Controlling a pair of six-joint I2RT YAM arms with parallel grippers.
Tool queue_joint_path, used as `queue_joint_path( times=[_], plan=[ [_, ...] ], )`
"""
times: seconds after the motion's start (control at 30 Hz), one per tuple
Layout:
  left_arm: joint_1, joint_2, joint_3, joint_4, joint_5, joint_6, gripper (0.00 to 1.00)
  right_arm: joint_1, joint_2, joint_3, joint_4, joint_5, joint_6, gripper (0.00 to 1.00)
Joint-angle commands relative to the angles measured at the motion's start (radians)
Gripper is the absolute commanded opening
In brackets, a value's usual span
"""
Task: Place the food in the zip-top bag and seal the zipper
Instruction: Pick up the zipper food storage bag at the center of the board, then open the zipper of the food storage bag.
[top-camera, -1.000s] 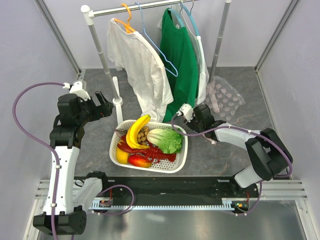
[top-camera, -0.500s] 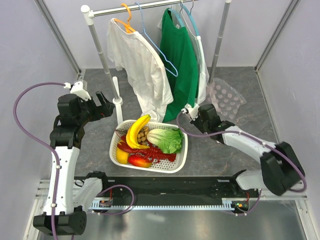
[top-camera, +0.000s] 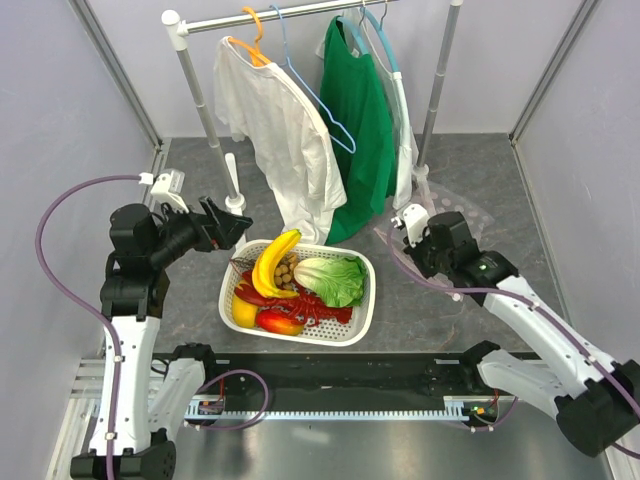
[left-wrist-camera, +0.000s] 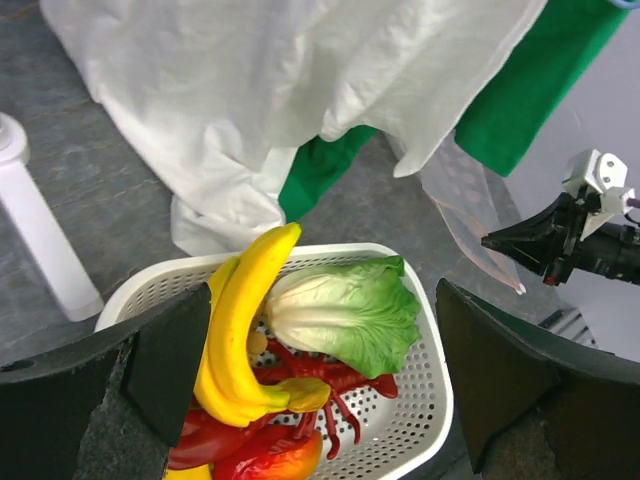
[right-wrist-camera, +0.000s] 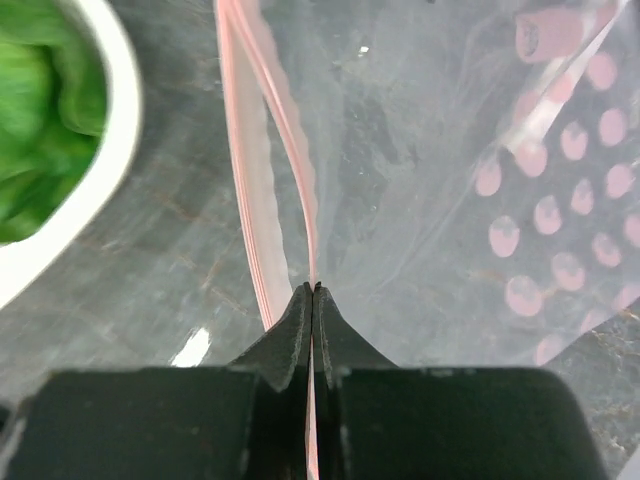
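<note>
A white perforated basket holds the food: a yellow banana, green lettuce, a red lobster, a lemon, a mango and brown longans. My left gripper hovers open over the basket's left rear; its wrist view frames the banana and lettuce between its fingers. The clear zip-top bag lies right of the basket. My right gripper is shut on the bag's mouth edge, pinching one pink zipper strip; the other strip hangs apart.
A clothes rack stands behind the basket with a white shirt and a green shirt hanging down to the table. Its white post rises just left of the basket. Grey walls close in both sides.
My right arm has shut on the bag's mouth edge and risen, moving slightly right. My left gripper has tipped forward toward the basket, staying open.
</note>
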Motion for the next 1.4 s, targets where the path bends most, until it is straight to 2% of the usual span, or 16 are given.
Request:
queue_joint_path(
  times=[0.0, 0.2, 0.33, 0.47, 0.5, 0.6, 0.67, 0.8, 0.9, 1.2, 1.27, 1.37],
  plan=[
    [0.0, -0.01, -0.024, 0.092, 0.15, -0.07, 1.0, -0.003, -0.075, 0.158, -0.165, -0.086, 0.046, 0.0],
    [-0.023, 0.005, -0.073, 0.138, 0.133, -0.123, 0.98, -0.003, -0.053, 0.282, -0.207, -0.247, 0.232, 0.0],
    [-0.165, 0.033, -0.084, 0.166, 0.061, -0.123, 0.96, -0.003, -0.039, 0.31, -0.142, -0.405, 0.515, 0.0],
    [-0.34, 0.04, -0.156, 0.221, -0.07, -0.142, 0.95, -0.003, -0.04, 0.293, -0.037, -0.436, 0.689, 0.0],
    [-0.425, 0.055, -0.162, 0.238, -0.095, -0.148, 0.94, -0.001, -0.037, 0.278, -0.015, -0.445, 0.721, 0.0],
    [-0.542, 0.138, -0.168, 0.313, -0.143, -0.212, 0.93, 0.025, -0.046, 0.24, 0.088, -0.441, 0.842, 0.0],
    [-0.582, 0.195, -0.145, 0.344, -0.155, -0.255, 0.91, 0.049, -0.045, 0.227, 0.125, -0.396, 0.887, 0.0],
    [-0.746, 0.34, -0.046, 0.367, -0.226, -0.22, 0.88, 0.054, -0.003, 0.233, 0.105, -0.342, 0.944, 0.0],
    [-0.82, 0.396, 0.016, 0.387, -0.295, -0.215, 0.83, 0.073, 0.004, 0.218, 0.138, -0.332, 0.958, 0.0],
    [-0.839, 0.533, 0.063, 0.37, -0.332, -0.343, 0.75, 0.088, -0.022, 0.215, 0.119, -0.296, 0.951, 0.0],
    [-0.839, 0.555, 0.068, 0.341, -0.345, -0.344, 0.7, 0.088, -0.029, 0.218, 0.108, -0.29, 0.947, 0.0],
    [-0.837, 0.571, 0.076, 0.301, -0.378, -0.312, 0.53, 0.088, -0.042, 0.227, 0.076, -0.267, 0.922, 0.0]
  ],
)
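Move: The bag's zipper edge is already pinched in the right fingers, at its hand point; from the left hand it lies some 38 cm right, 1 cm ahead and 17 cm below. The food basket's middle is about 26 cm left of the right hand, 4 cm back and 5 cm below. In it, the cabbage sits some 18 cm left of the right hand and 2 cm back, 3 cm lower; the bananas 31 cm left, 1 cm ahead, 2 cm lower. Upward and to its left, each by about 12 cm, the right hand carries the pinched zipper edge towards the basket, rolling some 50 degrees left side up, then holds there. The left hand sweeps about 23 cm right across the basket, sinking some 9 cm while turning clockwise and tipping down, and brings its partly closing fingers either side of the bag's edge. ##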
